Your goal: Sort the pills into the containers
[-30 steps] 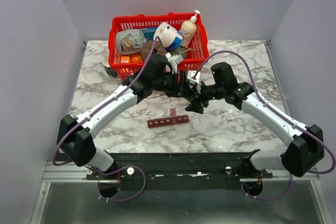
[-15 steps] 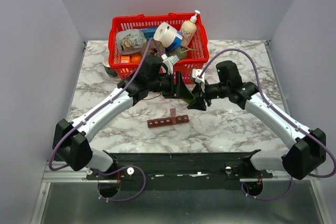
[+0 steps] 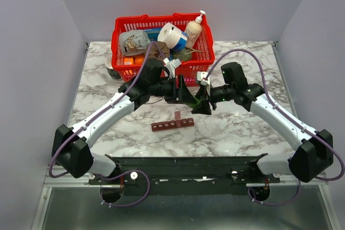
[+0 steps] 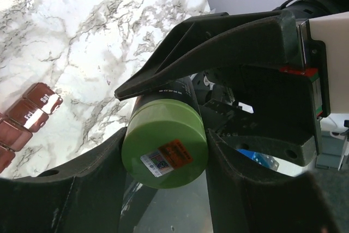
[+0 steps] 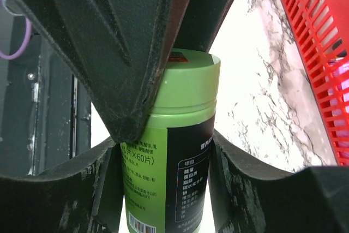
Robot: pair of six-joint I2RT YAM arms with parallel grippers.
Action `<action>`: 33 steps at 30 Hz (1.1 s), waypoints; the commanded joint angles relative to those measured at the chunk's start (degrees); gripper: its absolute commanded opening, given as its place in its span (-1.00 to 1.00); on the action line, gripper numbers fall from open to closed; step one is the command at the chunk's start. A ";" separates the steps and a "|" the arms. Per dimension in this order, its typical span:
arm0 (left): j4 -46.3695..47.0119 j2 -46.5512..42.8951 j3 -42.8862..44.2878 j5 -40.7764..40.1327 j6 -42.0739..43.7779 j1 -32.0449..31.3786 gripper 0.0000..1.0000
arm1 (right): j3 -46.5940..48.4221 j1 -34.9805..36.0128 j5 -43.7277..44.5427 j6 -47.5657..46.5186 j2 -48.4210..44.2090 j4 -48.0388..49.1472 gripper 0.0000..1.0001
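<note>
A green pill bottle (image 5: 169, 151) hangs above the table between both arms. My left gripper (image 4: 165, 147) is shut on its green cap (image 4: 163, 148). My right gripper (image 5: 163, 154) is shut on the labelled body, both fingers pressed to its sides. From above, the bottle (image 3: 198, 99) shows between the left gripper (image 3: 186, 92) and the right gripper (image 3: 205, 102). The containers, a dark red pill organizer strip (image 3: 172, 124), lie on the marble in front of the grippers, one lid standing up. Its end compartments (image 4: 27, 115) show in the left wrist view. No pills show.
A red mesh basket (image 3: 121, 30) full of groceries stands at the back of the marble table (image 3: 242, 127), just behind the grippers. Its red wall (image 5: 322, 53) shows in the right wrist view. A dark round object (image 3: 111, 70) sits left of the basket.
My right gripper has narrowed onto the bottle's body. Both grippers, with the bottle, have hardly moved; the left elbow has swung slightly outward.
</note>
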 commanded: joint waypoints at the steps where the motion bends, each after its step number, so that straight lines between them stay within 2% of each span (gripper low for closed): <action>1: 6.06 -2.73 -0.75 1.21 -1.55 3.02 -0.02 | 1.50 0.57 -9.02 -2.94 0.28 -4.48 -0.83; 2: 6.67 -3.86 -1.71 1.91 -1.55 3.46 0.41 | 1.68 0.56 -9.02 -3.12 0.19 -4.66 -0.85; 5: 9.31 -6.67 -4.60 3.32 -1.90 5.92 0.89 | 2.29 0.56 -9.19 -3.73 0.28 -5.71 -0.88; 6: 10.10 -7.47 -5.49 4.36 -2.07 6.80 0.96 | 2.21 0.56 -9.37 -4.00 0.28 -5.89 -0.88; 10: 13.36 -10.55 -8.39 7.70 -1.90 9.96 0.97 | 2.21 0.56 -10.60 -4.87 0.36 -6.77 -0.88; 16: 12.93 -12.57 -9.98 14.65 8.02 9.53 0.97 | 3.09 0.56 -14.46 -5.32 1.07 -8.17 -0.88; 21: 10.02 -15.21 -10.77 14.75 18.47 6.38 0.97 | 3.87 0.65 -18.85 -3.91 3.08 -8.09 -0.88; 27: 13.45 -16.00 -12.44 14.75 20.78 2.77 0.97 | 5.19 0.56 -21.50 -1.80 4.76 -8.09 -0.89; 33: 10.91 -15.21 -11.65 11.77 23.50 0.57 0.96 | 5.63 0.65 -23.26 -0.22 6.16 -8.00 -0.89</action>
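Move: The green bottle is held by both hands, slanted between them: its middle is some 4 cm right of the left hand and 3 cm lower, and about 2 cm left of and 1 cm above the right. The pill organizer lies on the table roughly 6 cm left of the left hand, 2 cm back and 20 cm below. Its raised lid is about 4 cm left, 1 cm ahead and 19 cm down from that hand. Opening wide, the left hand lets go of the bottle's cap end and backs off about 5 cm to the left and 4 cm up. It then swings some 7 cm back towards the base, easing right again as the wrist rolls nearly 30 degrees and its still-open fingers level towards the cap. Meanwhile the right hand keeps its grip and draws the bottle back, turning counter-clockwise. ##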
